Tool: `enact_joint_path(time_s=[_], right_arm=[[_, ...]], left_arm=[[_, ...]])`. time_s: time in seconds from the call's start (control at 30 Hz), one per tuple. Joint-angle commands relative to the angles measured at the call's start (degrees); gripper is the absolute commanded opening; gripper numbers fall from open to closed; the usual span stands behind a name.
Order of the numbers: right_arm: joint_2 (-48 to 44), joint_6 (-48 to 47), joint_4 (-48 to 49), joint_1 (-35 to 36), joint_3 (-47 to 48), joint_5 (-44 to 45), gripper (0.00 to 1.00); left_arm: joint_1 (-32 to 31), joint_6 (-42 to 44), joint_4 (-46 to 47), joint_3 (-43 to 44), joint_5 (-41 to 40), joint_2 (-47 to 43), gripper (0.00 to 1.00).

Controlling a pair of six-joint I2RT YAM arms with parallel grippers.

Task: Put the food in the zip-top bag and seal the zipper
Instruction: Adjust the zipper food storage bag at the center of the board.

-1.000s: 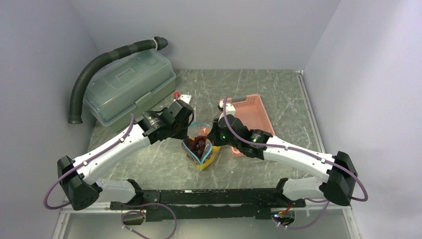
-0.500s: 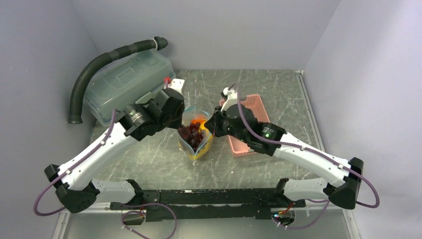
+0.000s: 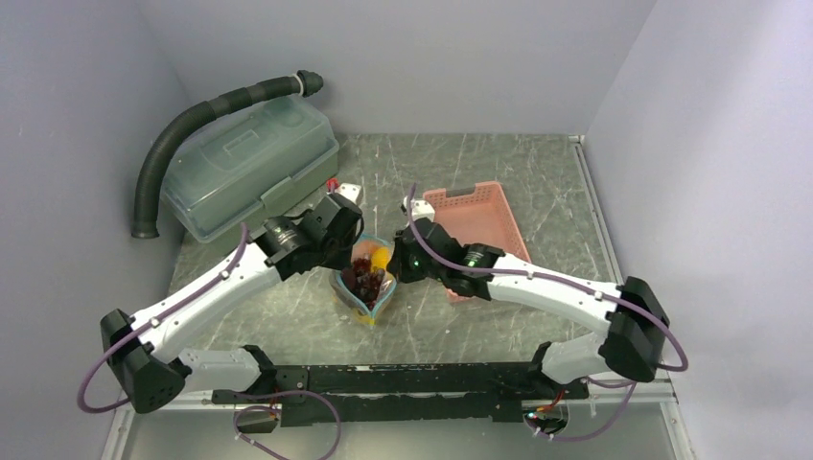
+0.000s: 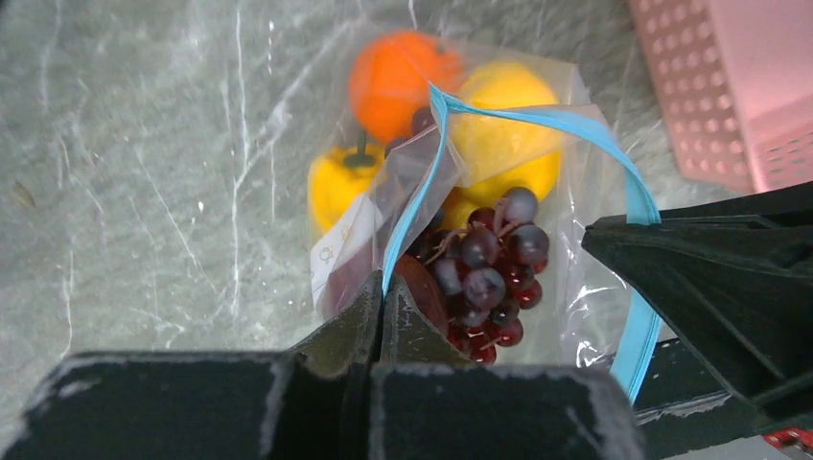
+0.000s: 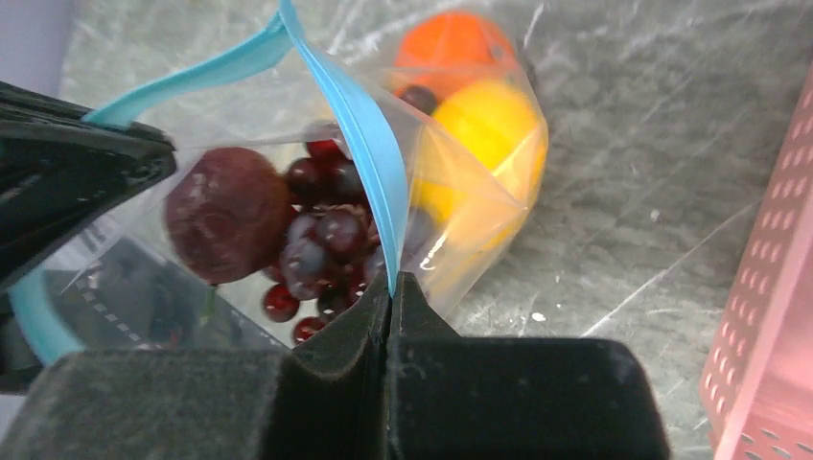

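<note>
The clear zip-top bag (image 3: 364, 289) hangs open between both grippers, just above the table. Its teal zipper (image 4: 422, 182) (image 5: 360, 134) gapes in a loop. Inside lie the food pieces: an orange (image 4: 398, 72), a yellow bell pepper, another yellow fruit, a purple grape bunch (image 4: 484, 278) and a dark reddish round fruit (image 5: 225, 211). My left gripper (image 4: 382, 287) is shut on the zipper's left side. My right gripper (image 5: 391, 283) is shut on the opposite side of the zipper.
A pink perforated basket (image 3: 479, 225) stands right of the bag, close behind the right arm. A green-grey lidded box (image 3: 244, 172) and a black ribbed hose (image 3: 192, 125) sit at the back left. Walls enclose the table on three sides.
The left gripper has closed on the bag's rim. Both arms swung away and back with the bag, which now hangs slightly left of where it was.
</note>
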Motion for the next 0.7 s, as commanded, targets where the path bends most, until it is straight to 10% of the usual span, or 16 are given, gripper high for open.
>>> enact_joint_path(time_s=[0.0,0.43,0.67], right_arm=[[-0.22,2.33,4.38,0.34,-0.04,-2.69,0.0],[-6.44,0.75,1.7,0.43,1.79,-1.57,0.01],[-7.27,-0.52,-0.54,1.0,4.96,-3.09,0.42]], left_arm=[[0.68,-0.83,4.01,0.14,2.72,-0.05,0.0],[0.7,0.13,1.82,4.62,2.81,-4.13,0.0],[0.74,-2.74,3.2,2.6,3.39,-5.33,0.0]])
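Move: Both hands hold opposite sides of the bag's mouth. From the left hand, the bag's filled middle is about 3 cm ahead, 5 right and 9 below, with the yellow mango 7 ahead, 8 right and the orange 10 ahead, 3 right, both some 12 below. From the right hand, the bag's middle is 4 ahead, 6 left and 7 below; the pink basket lies 9 ahead, 17 right and 14 below. Each hand starts with its side of the blue zipper rim pinched. Together they finish a short dip of 2–3 cm over the table, then reverse and lift, about 5 cm for the left hand and 6–7 cm for the right, tipping up slightly. Late in the rise the right fingers part about a third of the way around their side of the rim, while the left keeps its pinch. ##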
